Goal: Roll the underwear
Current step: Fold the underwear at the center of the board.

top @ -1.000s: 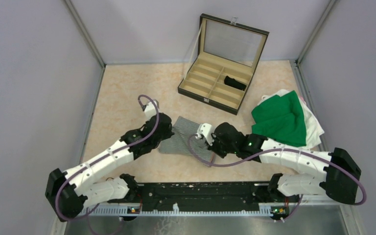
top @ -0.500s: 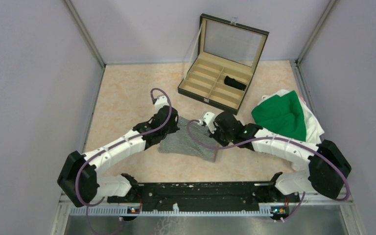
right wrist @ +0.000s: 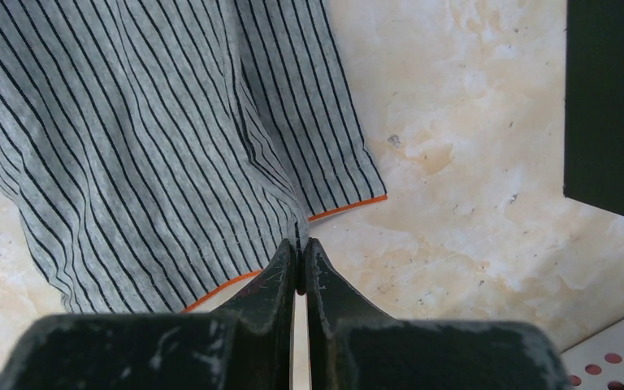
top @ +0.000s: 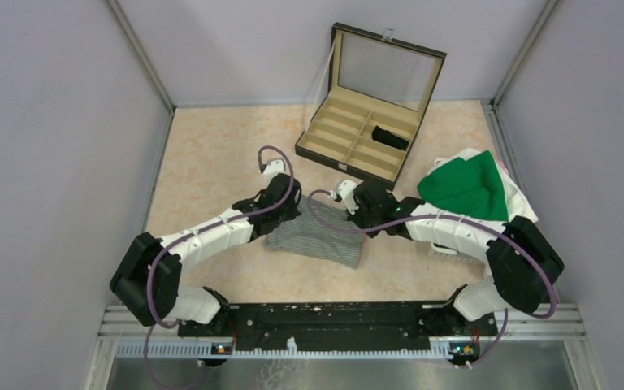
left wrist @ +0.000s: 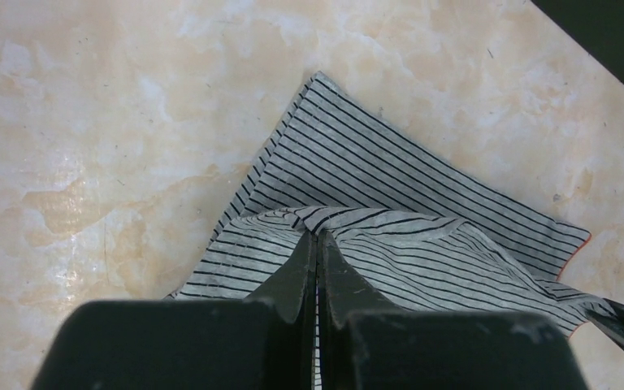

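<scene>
The grey underwear [top: 318, 240] with thin black stripes and orange trim lies in the middle of the table, partly folded over itself. My left gripper [top: 291, 213] is shut on a raised fold of the underwear [left wrist: 390, 175], pinched at the left gripper's tips [left wrist: 318, 236]. On the other side, the right gripper [top: 356, 216] is shut on the orange-trimmed hem of the underwear [right wrist: 154, 146], and the right gripper's tips [right wrist: 301, 242] hold a thin pleat. A black underwear [top: 390, 136] lies rolled in one compartment of the open case [top: 346, 163].
The case stands at the back with its lid up; its dark wall shows as the case [left wrist: 617, 32] and the case [right wrist: 609, 106] close to both wrists. A green cloth [top: 465, 193] on white cloths [top: 522, 213] lies at the right.
Both grippers have moved away from the arm bases toward the case, carrying the pinched edge of the striped underwear over the rest of it. Both stayed shut.
</scene>
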{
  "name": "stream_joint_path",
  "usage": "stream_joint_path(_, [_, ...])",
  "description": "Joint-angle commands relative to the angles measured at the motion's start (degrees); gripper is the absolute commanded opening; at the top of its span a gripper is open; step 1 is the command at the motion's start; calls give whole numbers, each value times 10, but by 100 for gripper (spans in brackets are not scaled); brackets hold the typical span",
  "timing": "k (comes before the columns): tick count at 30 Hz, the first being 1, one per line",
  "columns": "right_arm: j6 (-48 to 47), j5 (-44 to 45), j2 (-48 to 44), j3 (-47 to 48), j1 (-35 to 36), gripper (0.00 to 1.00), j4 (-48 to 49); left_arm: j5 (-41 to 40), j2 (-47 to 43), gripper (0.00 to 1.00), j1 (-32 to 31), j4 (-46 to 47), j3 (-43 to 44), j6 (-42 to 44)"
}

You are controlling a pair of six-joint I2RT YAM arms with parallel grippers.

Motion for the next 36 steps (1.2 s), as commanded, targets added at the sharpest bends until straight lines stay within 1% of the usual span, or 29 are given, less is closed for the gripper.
stream_joint_path(1, [-2,7,8,25,-8,0,27,-4,6,0,12,34,-2,5])
stream_joint_path(20, [-7,12,49,33,-23,0,52,-2,24,0,37,39,-7,4])
stream_joint_path(25, [-4,15,48,32,-24,10,56,3,33,0,40,41,-4,5])
stream_joint_path(27, [-1,17,45,32,-25,17,59,4,36,1,42,41,-1,5])
stream_joint_path(29, [4,20,40,30,-25,26,63,6,40,8,43,42,2,5])
stream_joint_path(30, [6,20,36,29,-25,29,65,5,42,14,45,41,4,5])
stream_joint_path(33, [13,22,19,28,-25,35,65,4,39,30,47,39,10,4])
stream_joint_path(34, [16,24,11,26,-25,36,64,3,36,38,47,37,11,3])
stream_joint_path(36, [22,33,-7,23,-25,38,65,0,29,51,49,35,14,3])
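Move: Both hands still pinch the upper flap of the striped underwear by its corners. The cloth's far left corner lies some 4 cm ahead of the left hand, about level sideways, 5 cm below. The far right corner is about 4 cm ahead of the right hand, 1 cm to its right and 3 cm below. From the right hand, the box's tray is roughly 23 cm ahead and 1 cm left, the green cloth some 8 cm ahead and 24 cm right. With the flap's corners still pinched, both hands lay it forward and down towards the underwear's far edge, then let go. The left eases some 3 cm left, down and a little forward; the right goes about 2 cm forward, sinking about 1 cm before its fingers part. Both grippers end a bit over a third open. ##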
